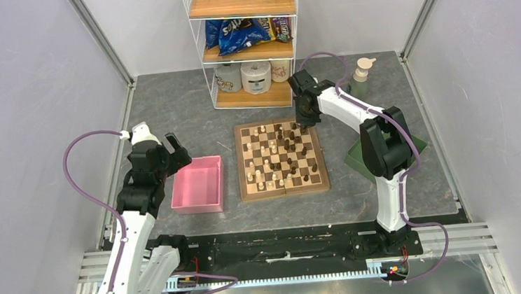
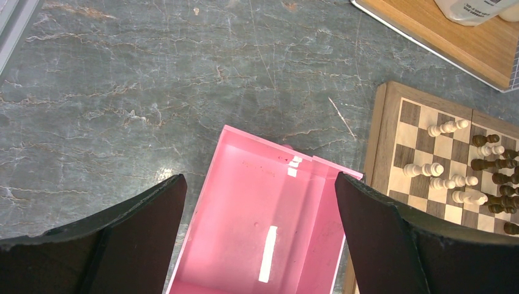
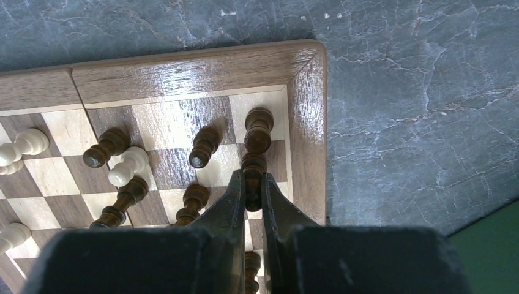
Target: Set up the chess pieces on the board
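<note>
The board (image 1: 283,187) lies mid-table with cream and dark chess pieces (image 1: 277,153) scattered over it. My right gripper (image 3: 253,179) is over the board's far right corner (image 3: 304,67), shut on a dark chess piece (image 3: 253,166) pinched between its fingers (image 3: 231,195). Another dark piece (image 3: 258,130) stands on the corner square just beyond it, and more dark pieces (image 3: 203,147) and a cream one (image 3: 127,166) stand to the left. My left gripper (image 2: 260,202) hangs open above the pink tray (image 2: 245,208), with nothing between its fingers (image 2: 373,220). The board's left edge (image 2: 374,141) shows at the right of that view.
A wire shelf (image 1: 246,43) with snack bags and toilet rolls stands behind the board. A soap dispenser (image 1: 361,76) sits at the back right. A green tray (image 1: 419,145) lies to the right of the board, partly behind my right arm.
</note>
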`<state>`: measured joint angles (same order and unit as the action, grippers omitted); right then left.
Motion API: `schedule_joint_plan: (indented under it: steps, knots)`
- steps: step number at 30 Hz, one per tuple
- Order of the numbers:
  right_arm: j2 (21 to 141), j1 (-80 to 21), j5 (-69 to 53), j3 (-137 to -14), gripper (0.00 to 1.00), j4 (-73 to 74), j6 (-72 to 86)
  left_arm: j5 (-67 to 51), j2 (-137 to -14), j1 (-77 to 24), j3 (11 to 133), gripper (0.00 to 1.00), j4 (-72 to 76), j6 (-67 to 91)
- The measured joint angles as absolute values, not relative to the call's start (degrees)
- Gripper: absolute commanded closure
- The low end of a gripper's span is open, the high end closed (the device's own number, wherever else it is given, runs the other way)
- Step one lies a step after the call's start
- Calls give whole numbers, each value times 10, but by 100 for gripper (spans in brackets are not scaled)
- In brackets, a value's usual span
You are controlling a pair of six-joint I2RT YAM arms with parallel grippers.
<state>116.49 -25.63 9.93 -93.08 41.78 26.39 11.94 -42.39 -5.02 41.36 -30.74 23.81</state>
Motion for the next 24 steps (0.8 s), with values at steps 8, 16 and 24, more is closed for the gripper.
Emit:
schedule_joint_plan:
  steps: [8,16,24]
  knots:
    - [1165,-256,110,-931,87,418,263,119,-424,-50,414,1,-307,238]
    - [1165,-256,111,-931,63,419,264,119,-424,-50,414,1,-307,238]
    - [1155,-256,113,-931,55,419,258,119,-424,-50,414,1,-307,238]
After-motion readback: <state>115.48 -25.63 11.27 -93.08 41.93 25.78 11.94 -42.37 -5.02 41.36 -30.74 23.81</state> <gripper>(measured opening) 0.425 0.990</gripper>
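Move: The right gripper still holds a dark piece on the dark square just behind the far right corner square, which lies right beneath it, roughly 3 cm down. The corner piece stands about 3 cm ahead; a small dark piece is some 2 cm ahead and 3 cm left, another about 2 cm back and 3 cm left. The next piece down this file is 7 cm back. From the left gripper the square lies about 12 cm ahead, 35 cm right and 15 cm lower. Hold the right gripper steady over its square, fingers pointing down and slightly forward, letting it ease only about half a centimetre to the right. Then spread the fingers from nearly shut to a little under half open, so both pads come off the dark piece, and start lifting straight up, just under 1 cm. ##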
